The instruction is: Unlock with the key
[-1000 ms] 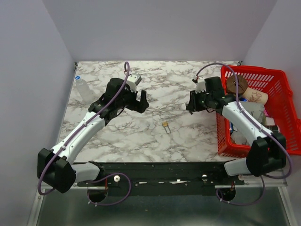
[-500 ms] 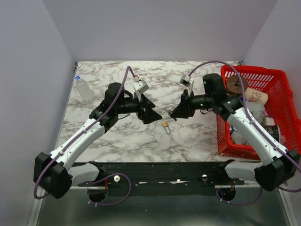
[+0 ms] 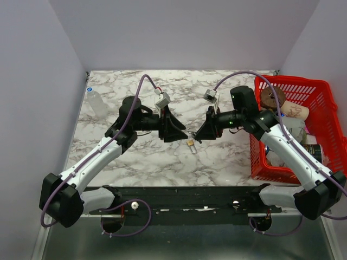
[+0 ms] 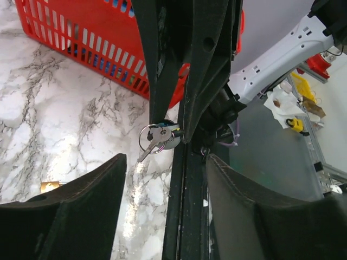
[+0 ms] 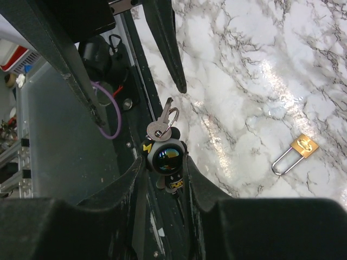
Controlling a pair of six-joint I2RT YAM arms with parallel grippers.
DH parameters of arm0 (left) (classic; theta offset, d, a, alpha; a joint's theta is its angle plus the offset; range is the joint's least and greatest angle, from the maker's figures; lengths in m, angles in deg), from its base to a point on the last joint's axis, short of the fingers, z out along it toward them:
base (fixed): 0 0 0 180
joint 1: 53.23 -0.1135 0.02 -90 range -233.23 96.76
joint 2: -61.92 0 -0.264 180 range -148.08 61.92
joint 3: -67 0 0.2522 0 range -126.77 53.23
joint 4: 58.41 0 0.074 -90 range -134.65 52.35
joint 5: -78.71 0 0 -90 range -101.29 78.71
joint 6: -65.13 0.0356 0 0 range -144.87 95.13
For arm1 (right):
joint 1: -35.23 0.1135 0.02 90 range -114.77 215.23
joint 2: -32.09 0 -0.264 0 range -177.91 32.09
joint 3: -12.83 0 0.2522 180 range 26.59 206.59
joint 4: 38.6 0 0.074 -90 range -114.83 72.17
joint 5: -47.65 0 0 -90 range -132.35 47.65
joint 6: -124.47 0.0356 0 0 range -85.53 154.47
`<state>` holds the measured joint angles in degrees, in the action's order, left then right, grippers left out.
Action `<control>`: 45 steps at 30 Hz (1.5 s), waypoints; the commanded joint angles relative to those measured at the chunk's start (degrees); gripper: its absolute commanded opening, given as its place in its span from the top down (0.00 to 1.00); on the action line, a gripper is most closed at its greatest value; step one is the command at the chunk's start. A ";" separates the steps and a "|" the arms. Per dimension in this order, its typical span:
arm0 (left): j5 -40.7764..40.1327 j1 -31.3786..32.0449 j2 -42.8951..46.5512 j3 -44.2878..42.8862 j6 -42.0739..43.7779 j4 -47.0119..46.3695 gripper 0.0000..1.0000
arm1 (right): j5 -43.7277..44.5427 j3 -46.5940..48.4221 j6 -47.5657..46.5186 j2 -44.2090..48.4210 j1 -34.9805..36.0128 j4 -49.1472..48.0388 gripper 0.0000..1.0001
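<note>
A small brass padlock (image 3: pixel 191 144) lies flat on the marble table (image 3: pixel 141 157), also visible in the right wrist view as the padlock (image 5: pixel 295 151). Just above it my right gripper (image 3: pixel 200 132) is shut on a little round-headed keychain charm (image 5: pixel 168 157). A silver key (image 5: pixel 161 123) on a ring sticks out past its fingertips. My left gripper (image 3: pixel 179 131) points at the right one, tip to tip, jaws open. In the left wrist view the key (image 4: pixel 154 140) hangs just beyond my open left gripper (image 4: pixel 165 179), touching neither finger.
A red basket (image 3: pixel 325 97) with a cup, a brown disc and other items stands at the table's right edge, close behind the right arm. A clear plastic bottle (image 3: pixel 97 103) lies at the far left. The black rail (image 3: pixel 190 197) runs along the near edge.
Both arms swung in to the table's centre and turned their grippers to face each other above the padlock. The left jaws have narrowed somewhat. The right grip is unchanged.
</note>
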<state>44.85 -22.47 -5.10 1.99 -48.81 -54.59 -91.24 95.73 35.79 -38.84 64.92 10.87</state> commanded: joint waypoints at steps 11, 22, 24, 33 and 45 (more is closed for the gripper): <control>3.71 1.05 -1.62 0.62 -2.07 -4.48 0.46 | -1.65 1.08 -0.71 0.62 1.16 0.77 0.99; 2.75 1.40 -1.53 -0.17 0.21 -1.49 0.78 | -0.16 0.20 -0.71 1.15 1.24 0.07 0.99; 2.40 1.40 -1.62 -0.35 0.56 -0.97 0.84 | -0.07 -0.15 -0.71 1.15 1.24 0.16 0.99; 1.60 1.40 -1.36 -1.23 2.94 2.20 1.00 | 4.13 -0.41 -2.46 1.68 1.24 1.03 0.99; 1.17 1.93 -1.09 -1.58 5.05 4.66 1.00 | 7.22 -0.85 -2.03 2.47 1.24 -0.72 0.68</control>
<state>45.02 -21.60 -6.70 2.01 -45.65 -51.59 -86.71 95.19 33.98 -37.95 65.97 12.86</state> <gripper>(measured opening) 0.007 0.340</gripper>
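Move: The key stands just off the left fingertips, about 2 cm to the right and 1 cm lower, level with them front to back, its blade pointing into the open gap. From the right hand, which still grips the round fob, the key is some 3 cm to the left and 1 cm up. The small padlock lies on the table about 10 cm farther out than the left hand, 3 cm to its right and 27 cm below. Shut the left gripper fully on the key blade from about two-thirds open, holding the hand almost in place with its fingers pointing right, so the tips pinch the key. As they finish closing, sink the left hand nearly 2 cm. Keep the right gripper's hold on the fob, easing it back about 1 cm, then forward again and down 1 cm. ##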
